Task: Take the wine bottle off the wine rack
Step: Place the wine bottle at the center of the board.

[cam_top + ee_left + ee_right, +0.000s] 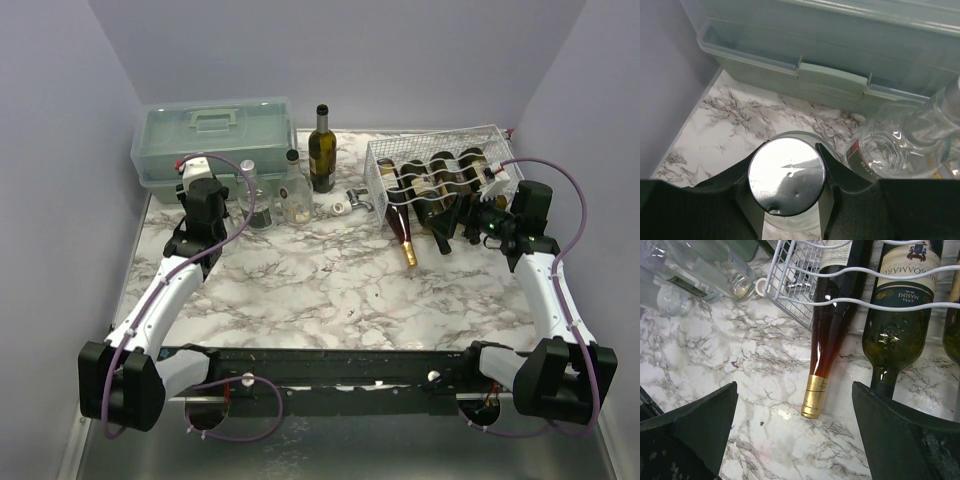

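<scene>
The white wire wine rack [432, 136] stands at the back right with several wine bottles lying in its wavy cradles. The leftmost, an amber-red wine bottle [832, 335] with a gold cap [815, 397], sticks out of the rack front onto the marble, and a dark green bottle [897, 325] lies to its right. My right gripper [792, 432] is open, just in front of and above these necks, holding nothing. My left gripper [787, 176] is shut on the silver cap of a clear glass bottle [250, 195] at the back left.
A pale green toolbox [215, 135] sits at the back left, right behind the left gripper. A second clear bottle [900, 145] stands beside the held one. A dark upright wine bottle [321, 150] stands at the back centre, with small metal items [352, 203] beside the rack.
</scene>
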You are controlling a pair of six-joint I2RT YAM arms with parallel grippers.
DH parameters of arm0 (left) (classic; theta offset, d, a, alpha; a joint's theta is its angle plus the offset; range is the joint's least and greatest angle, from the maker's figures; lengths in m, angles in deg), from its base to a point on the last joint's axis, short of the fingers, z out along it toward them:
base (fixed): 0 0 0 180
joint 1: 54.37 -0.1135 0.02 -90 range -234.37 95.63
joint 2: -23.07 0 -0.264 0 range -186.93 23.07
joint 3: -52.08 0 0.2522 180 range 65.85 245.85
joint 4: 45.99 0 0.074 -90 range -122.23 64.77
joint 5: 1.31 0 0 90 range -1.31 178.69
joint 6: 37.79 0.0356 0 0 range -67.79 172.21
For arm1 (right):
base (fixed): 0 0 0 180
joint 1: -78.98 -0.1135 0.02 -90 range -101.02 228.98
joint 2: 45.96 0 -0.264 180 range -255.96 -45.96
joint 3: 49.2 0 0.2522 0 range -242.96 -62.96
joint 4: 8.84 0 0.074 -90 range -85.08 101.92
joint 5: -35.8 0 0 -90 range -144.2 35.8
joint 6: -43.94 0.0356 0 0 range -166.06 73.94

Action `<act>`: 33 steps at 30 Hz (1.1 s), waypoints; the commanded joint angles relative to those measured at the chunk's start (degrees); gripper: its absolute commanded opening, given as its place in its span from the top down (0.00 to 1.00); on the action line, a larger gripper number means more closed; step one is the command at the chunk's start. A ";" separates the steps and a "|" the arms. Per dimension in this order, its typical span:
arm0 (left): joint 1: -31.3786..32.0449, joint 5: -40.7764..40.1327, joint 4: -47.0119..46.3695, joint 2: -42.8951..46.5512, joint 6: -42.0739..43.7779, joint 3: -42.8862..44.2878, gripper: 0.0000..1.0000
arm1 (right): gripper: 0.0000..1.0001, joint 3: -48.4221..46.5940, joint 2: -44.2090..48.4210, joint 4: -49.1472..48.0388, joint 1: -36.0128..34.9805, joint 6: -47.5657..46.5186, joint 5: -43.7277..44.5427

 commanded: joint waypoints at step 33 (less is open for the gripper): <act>-5.57 4.96 -21.76 -14.70 5.66 11.70 1.00 | 0.01 -0.91 0.39 0.57 0.28 -1.36 -0.77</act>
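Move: The left hand holds a clear bottle upright by its cap; its spot is the board in front of the green box, about 7 cm ahead, 1 cm left and 24 cm below. The standing clear bottle is some 8 cm ahead and 11 cm to the right, the cork-filled bottle about 10 cm ahead and 20 cm right. The box's middle lies roughly 20 cm straight ahead. From the right hand the spot is some 12 cm ahead, 57 cm left. Still pinching the cap, the left hand carries the clear bottle about 7 cm forward towards the green box. ##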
